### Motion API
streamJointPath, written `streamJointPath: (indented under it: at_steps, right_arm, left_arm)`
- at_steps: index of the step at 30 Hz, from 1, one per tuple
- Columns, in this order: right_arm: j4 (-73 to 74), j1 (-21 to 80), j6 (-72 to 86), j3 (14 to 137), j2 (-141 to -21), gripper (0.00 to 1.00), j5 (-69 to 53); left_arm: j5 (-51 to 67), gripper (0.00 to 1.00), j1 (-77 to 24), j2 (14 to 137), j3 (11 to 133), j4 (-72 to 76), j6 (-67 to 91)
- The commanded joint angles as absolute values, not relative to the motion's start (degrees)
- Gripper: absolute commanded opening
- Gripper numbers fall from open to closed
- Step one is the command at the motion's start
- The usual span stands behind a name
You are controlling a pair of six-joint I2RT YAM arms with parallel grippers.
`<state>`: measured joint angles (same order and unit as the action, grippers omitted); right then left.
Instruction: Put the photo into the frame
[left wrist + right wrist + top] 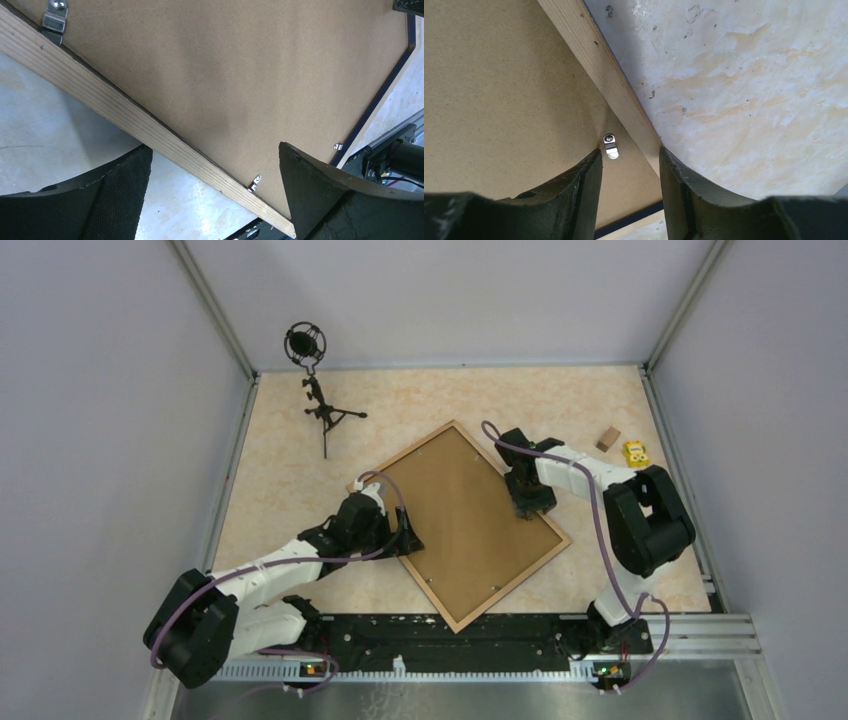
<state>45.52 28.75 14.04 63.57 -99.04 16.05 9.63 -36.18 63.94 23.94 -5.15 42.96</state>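
Note:
The frame lies back-up and turned like a diamond on the table, its light wood rail around a plain brown backing board. The photo is hidden. My left gripper is at the frame's lower left rail, wide open; in the left wrist view one finger is over the table and the other over the board, near a small metal clip. My right gripper is on the right rail, partly open, straddling it beside another clip with nothing clamped.
A microphone on a small tripod stands at the back left. A little wooden block and a yellow object lie at the back right. Grey walls enclose the table on three sides; a metal mounting rail runs along the near edge.

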Motion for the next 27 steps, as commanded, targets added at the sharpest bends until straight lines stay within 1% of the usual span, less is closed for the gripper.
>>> streamJointPath:
  at_steps: [1,12,13,15,18,24,25,27]
  right_arm:
    - [44.5,29.1,13.6,64.4,-100.5,0.45,17.9]
    - [44.2,29.1,12.8,64.0,-100.3,0.34,18.8]
    - [43.7,29.1,12.8,63.9,-100.5,0.32,18.8]
    - [42.8,29.1,12.5,64.0,-101.0,0.24,18.8]
    - [42.1,29.1,12.2,64.0,-101.9,0.19,19.3]
    - [40.9,29.1,11.1,63.1,-102.0,0.14,19.6]
    - [41.4,29.1,11.1,63.3,-101.8,0.15,19.5]
    - [43.6,29.1,11.8,64.5,-101.2,0.2,19.5]
  left_arm:
    - [9.8,0.98,-36.0,62.8,23.1,-3.7,42.3]
    - [10.2,0.98,-35.9,63.8,23.4,-3.0,42.4]
    - [10.2,0.98,-35.9,63.8,23.4,-3.0,42.4]
    - [10.2,0.98,-35.9,63.8,23.4,-3.0,42.4]
    - [10.1,0.98,-35.9,63.7,23.4,-3.3,42.4]
    - [9.9,0.98,-35.9,63.4,23.2,-3.6,42.3]
    - [9.9,0.98,-35.8,63.4,23.2,-3.6,42.3]
    - [9.9,0.98,-35.8,63.3,23.3,-3.7,42.3]
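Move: The small metal clip by the frame's right rail lies only about 1 cm left of the right hand and some 1 cm below it, between the half-open fingers. The rail runs about 1 cm to that hand's right; the frame's right corner is some 9 cm right and 6 cm back; another clip on the near rail is about 9 cm left and 18 cm back. From the left hand, the first clip is roughly 29 cm right and 6 cm ahead. Squeeze the right gripper from about half open to nearly shut over the clip and rail, easing the hand about 1 cm to the right and slightly forward, with its left side dipping about 5 degrees. Let the left finger sweep in onto the clip's free end, pushing it towards the rail, while the right finger moves in from the rail's outer edge to over the rail. ##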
